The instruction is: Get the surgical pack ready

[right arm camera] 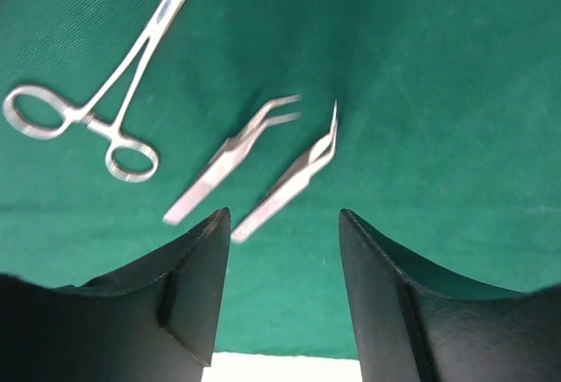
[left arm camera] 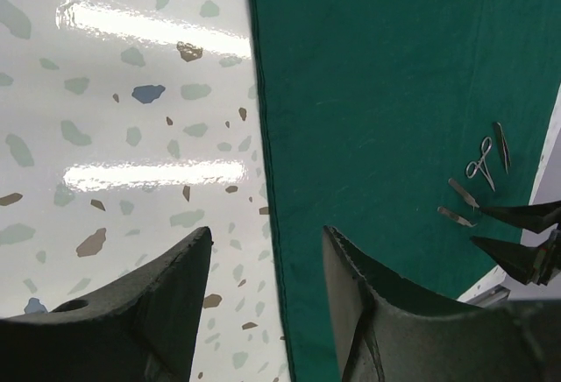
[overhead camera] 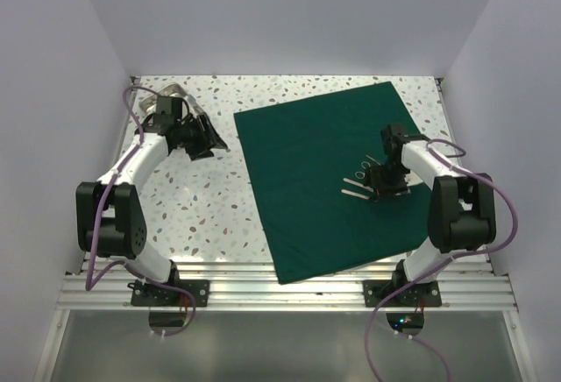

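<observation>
The surgical pack is a dark green drape [overhead camera: 324, 180] spread flat on the speckled table, also seen in the left wrist view [left arm camera: 377, 93] and the right wrist view [right arm camera: 421, 93]. On its right half lie ring-handled forceps [right arm camera: 96, 110] and two tweezers [right arm camera: 230, 156] [right arm camera: 294, 176]. My right gripper [overhead camera: 386, 191] [right arm camera: 285, 215] hovers just short of the tweezers' handle ends. It is open with nothing between its fingers. My left gripper [overhead camera: 217, 147] [left arm camera: 267, 233] is open and empty above the bare table left of the drape.
A shiny steel tray [overhead camera: 171, 95] sits at the back left corner, partly hidden by the left arm. White walls enclose the table on three sides. Bare speckled tabletop [overhead camera: 202, 207] lies left of the drape. The near drape edge shows in the right wrist view.
</observation>
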Available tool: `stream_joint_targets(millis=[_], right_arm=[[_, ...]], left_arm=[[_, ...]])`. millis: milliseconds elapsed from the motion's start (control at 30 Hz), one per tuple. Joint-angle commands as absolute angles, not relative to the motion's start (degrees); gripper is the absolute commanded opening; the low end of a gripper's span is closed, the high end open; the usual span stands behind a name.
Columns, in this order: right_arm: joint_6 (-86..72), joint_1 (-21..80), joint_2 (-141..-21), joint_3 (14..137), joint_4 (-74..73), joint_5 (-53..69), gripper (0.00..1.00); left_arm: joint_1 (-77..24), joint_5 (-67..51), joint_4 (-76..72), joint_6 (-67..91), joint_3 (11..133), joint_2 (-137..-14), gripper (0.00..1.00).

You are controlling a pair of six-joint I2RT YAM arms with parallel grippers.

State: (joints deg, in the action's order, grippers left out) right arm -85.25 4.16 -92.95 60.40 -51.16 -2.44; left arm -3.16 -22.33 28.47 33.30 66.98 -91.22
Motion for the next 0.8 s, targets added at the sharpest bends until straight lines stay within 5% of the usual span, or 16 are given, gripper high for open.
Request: stream_joint_targets(millis=[0,400,767], right_arm=[[-87.5,4.6,-95.4,62.3,-49.8,-6.0,0.54],[-88.2,4.7,-98.1,61.3,-48.8,-6.3,0.38],[-88.1,4.9,-99.1,60.1,-48.6,-6.8,0.35]], left_arm=[[-3.7,-23.2,25.8,31.4,67.9,-88.6,0.57],[-4.2,-24.5,27.0,30.1,66.6,-88.2,0.57],[-4.8,-25.6,27.4,30.2,67.1,-88.2,0.57]])
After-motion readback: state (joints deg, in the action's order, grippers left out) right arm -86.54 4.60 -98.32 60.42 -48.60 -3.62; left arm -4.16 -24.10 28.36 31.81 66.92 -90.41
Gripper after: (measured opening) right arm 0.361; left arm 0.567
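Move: The right hand hangs almost straight over the back tweezers, the nearer to the base of the two; their middle is about 4 cm below and some 1 cm left. The front tweezers lie about 3 cm farther out, side by side with them, and the scissors about 5 cm ahead of the hand and 3 cm to its right, all at table height. From the left hand the back tweezers are some 36 cm right, 11 cm back and 12 cm down. The right hand sinks about 2.5 cm, quickly at first and then easing to a near stop, fingers pointing down and the wrist hardly turning, so that its two fingertips come down on either side of the back tweezers' body. Meanwhile the fingers narrow from a little over half open to about a third open, the front-side fingertip passing into the gap between the two tweezers, without a clear pinch yet. ##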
